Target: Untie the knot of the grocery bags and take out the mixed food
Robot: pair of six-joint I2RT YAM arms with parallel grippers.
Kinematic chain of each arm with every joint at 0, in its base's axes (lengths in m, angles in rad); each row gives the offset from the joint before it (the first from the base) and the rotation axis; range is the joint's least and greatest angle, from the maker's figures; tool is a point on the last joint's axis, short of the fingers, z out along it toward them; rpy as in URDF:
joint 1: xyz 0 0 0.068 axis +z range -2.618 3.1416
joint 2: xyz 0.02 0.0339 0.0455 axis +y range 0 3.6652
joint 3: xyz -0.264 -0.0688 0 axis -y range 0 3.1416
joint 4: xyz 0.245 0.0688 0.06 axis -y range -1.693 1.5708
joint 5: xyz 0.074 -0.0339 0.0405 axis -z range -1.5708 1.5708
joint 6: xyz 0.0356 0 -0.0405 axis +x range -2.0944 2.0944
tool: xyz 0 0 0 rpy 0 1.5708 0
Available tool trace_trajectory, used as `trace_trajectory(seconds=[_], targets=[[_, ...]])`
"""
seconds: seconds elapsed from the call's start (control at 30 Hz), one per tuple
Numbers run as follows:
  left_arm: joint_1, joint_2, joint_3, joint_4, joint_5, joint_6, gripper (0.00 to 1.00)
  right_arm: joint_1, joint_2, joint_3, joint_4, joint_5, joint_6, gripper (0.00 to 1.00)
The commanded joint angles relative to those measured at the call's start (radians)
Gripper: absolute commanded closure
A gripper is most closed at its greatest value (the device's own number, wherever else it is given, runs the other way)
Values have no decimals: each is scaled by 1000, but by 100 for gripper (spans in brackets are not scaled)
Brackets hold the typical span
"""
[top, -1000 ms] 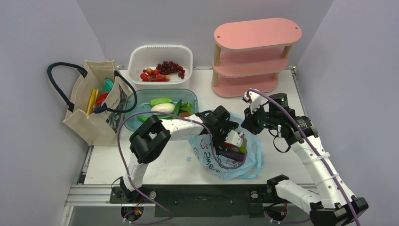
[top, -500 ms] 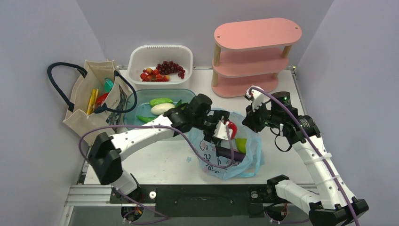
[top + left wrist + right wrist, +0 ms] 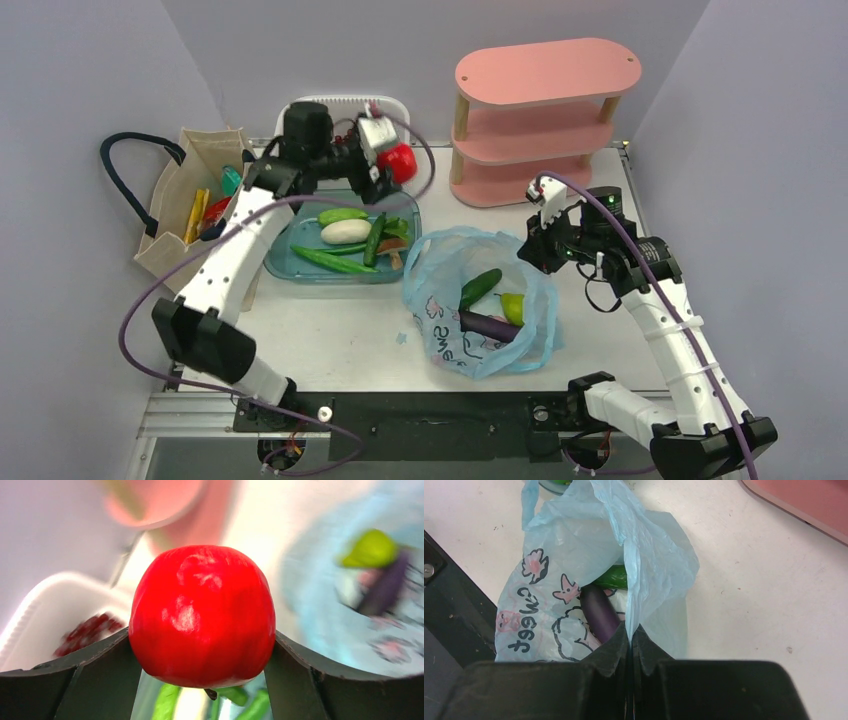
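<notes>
My left gripper (image 3: 392, 160) is shut on a red round fruit (image 3: 400, 161), held in the air over the far edge of the teal tub. The left wrist view shows the fruit (image 3: 202, 615) wedged between both fingers. The light blue grocery bag (image 3: 440, 325) lies open on the table with a green cucumber (image 3: 480, 287), a yellow-green pear (image 3: 512, 307) and a purple eggplant (image 3: 488, 325) inside. My right gripper (image 3: 630, 632) is shut on the bag's raised rim (image 3: 631, 580). No knot is in view. The beige canvas tote (image 3: 200, 260) stands at the left with snack packets (image 3: 197, 213) in it.
A teal tub (image 3: 282, 262) with green vegetables and a white oval one sits left of the bag. A white basket (image 3: 340, 101) stands behind it, mostly hidden by my left arm. A pink three-tier shelf (image 3: 545, 75) stands at the back right.
My left arm lifted the red fruit out of the blue bag and swung it back and left over the tub. The right gripper kept its hold on the bag rim.
</notes>
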Motion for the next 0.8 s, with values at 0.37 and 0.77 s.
trace_trajectory(seconds=[0.37,0.77], targets=[[396,870,879,138,-303,-523,20,-17,57,88,-16,-37,-37,100],[407,914,861,128,-329,-442,3,-21,90,102,-32,-24,-49,100]])
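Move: The tomato, still gripped in the left hand, is bound for the white basket, whose middle lies about 31 cm ahead, 16 cm left and 27 cm below that hand. In the basket, grapes lie about 33 ahead and 13 left, a red fruit bunch 31 ahead and 20 left. The teal tray is some 10 ahead and 12 left; the blue bag 8 back and 17 right. From the right hand, shut on the bag's rim, the basket is 42 ahead, 34 left, 21 lower. The tomato is carried fast by the left hand past the teal tray, some 30 cm forward and a little under 20 cm left, level at first and then sinking about 15 cm towards the white basket. On the way the hand swings roughly 50 degrees counter-clockwise; as it slows over the basket, its fingers open wide and let go of the tomato. ##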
